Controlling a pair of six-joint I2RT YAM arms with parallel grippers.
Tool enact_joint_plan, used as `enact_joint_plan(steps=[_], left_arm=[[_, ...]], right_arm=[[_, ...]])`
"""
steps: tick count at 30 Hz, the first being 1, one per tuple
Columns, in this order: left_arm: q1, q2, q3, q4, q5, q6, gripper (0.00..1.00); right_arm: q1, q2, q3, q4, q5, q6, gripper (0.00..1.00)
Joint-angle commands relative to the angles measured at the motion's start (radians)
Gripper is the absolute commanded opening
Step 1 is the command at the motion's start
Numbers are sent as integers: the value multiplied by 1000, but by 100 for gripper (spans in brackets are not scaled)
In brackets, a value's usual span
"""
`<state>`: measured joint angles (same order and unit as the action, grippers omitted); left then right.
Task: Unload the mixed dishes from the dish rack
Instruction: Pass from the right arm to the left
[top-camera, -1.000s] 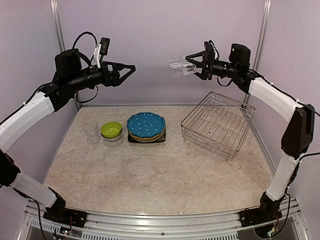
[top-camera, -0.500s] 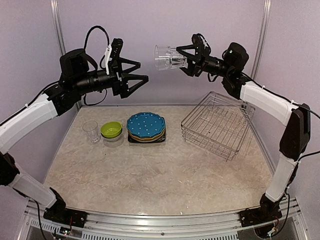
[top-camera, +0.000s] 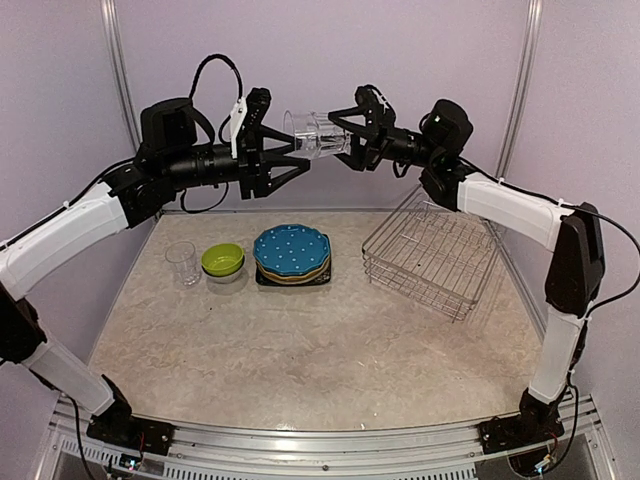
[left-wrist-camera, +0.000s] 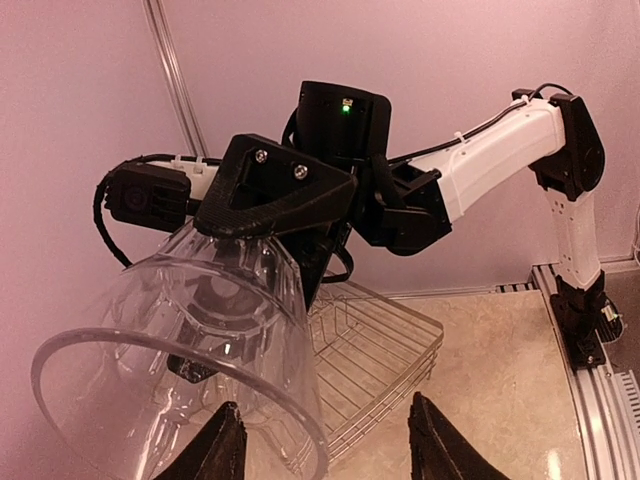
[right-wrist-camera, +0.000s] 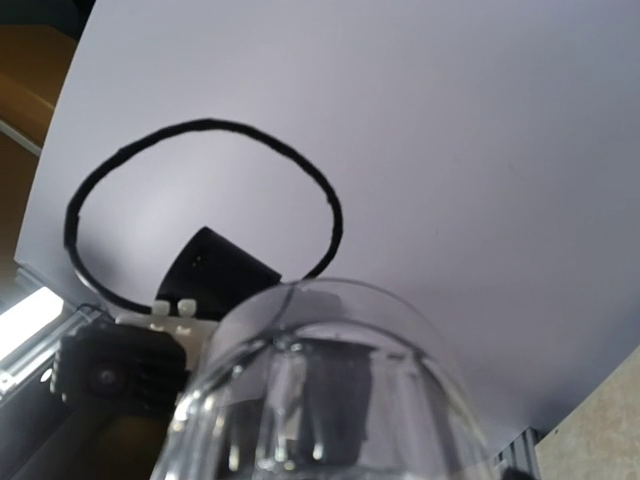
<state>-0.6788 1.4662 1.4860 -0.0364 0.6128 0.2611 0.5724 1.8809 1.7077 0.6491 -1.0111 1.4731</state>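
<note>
High above the table, my right gripper (top-camera: 352, 140) is shut on the base end of a clear glass (top-camera: 315, 135) held on its side, mouth toward the left arm. My left gripper (top-camera: 295, 160) meets it from the left, jaws apart astride the glass's wall, one finger inside the mouth. In the left wrist view the glass rim (left-wrist-camera: 190, 340) overlaps the left fingertip, while the right one stands clear of it. The dish rack (top-camera: 425, 285) sits at the right with nothing in it. A second clear glass (top-camera: 182, 263), a lime-green bowl (top-camera: 222, 260) and a blue dotted plate (top-camera: 291, 250) topping a stack stand at the left.
The rack (left-wrist-camera: 435, 335) shows behind and to the right of the held glass in the left wrist view. In the right wrist view the glass (right-wrist-camera: 320, 400) fills the lower frame and hides the fingers. Purple walls close in the back and both sides.
Both arms have swung toward each other. The right one carried the glass left to the centre, and the left gripper reached its mouth and narrowed its jaws.
</note>
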Motion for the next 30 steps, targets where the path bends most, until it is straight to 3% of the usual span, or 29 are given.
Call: enact_joint_plan(steps=[1, 4, 9, 11, 16, 18, 23, 30], left_arm=[[-8, 17, 38, -36, -10, 30, 48], [-8, 19, 43, -45, -7, 27, 36], [-8, 25, 57, -69, -3, 13, 0], [-7, 27, 63, -80, -2, 2, 0], [4, 24, 65, -95, -34, -48, 0], [17, 18, 62, -100, -47, -84, 0], [71, -3, 81, -169, -109, -233, 0], [177, 8, 180, -400, -258, -511, 0]], right_arm=[[16, 18, -13, 110, -15, 53, 25], [17, 26, -24, 149, -17, 81, 25], [17, 35, -31, 159, -17, 92, 27], [17, 36, -36, 157, -17, 93, 36], [12, 28, -46, 69, -21, 23, 84], [4, 18, -56, 6, -17, -20, 92], [-37, -22, -110, -98, 10, -103, 99], [-65, -57, -2, -699, 103, -547, 99]])
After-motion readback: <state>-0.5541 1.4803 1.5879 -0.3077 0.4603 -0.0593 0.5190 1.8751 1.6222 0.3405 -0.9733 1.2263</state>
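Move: The drinking glass, still held by the right hand, has its middle about 4 cm to the left hand's right and 3 cm ahead, its near wall between the open left fingers; from the right hand its middle is roughly 4 cm left, level fore and aft. From the left hand, the plate stack is about 10 cm ahead, 4 cm left and 41 cm below, the green bowl some 7 cm ahead, 21 cm left and 39 cm below. Left fingers pinch the glass's near wall, right fingers release and sink 8 cm, left carries forward-left about 8 cm. ##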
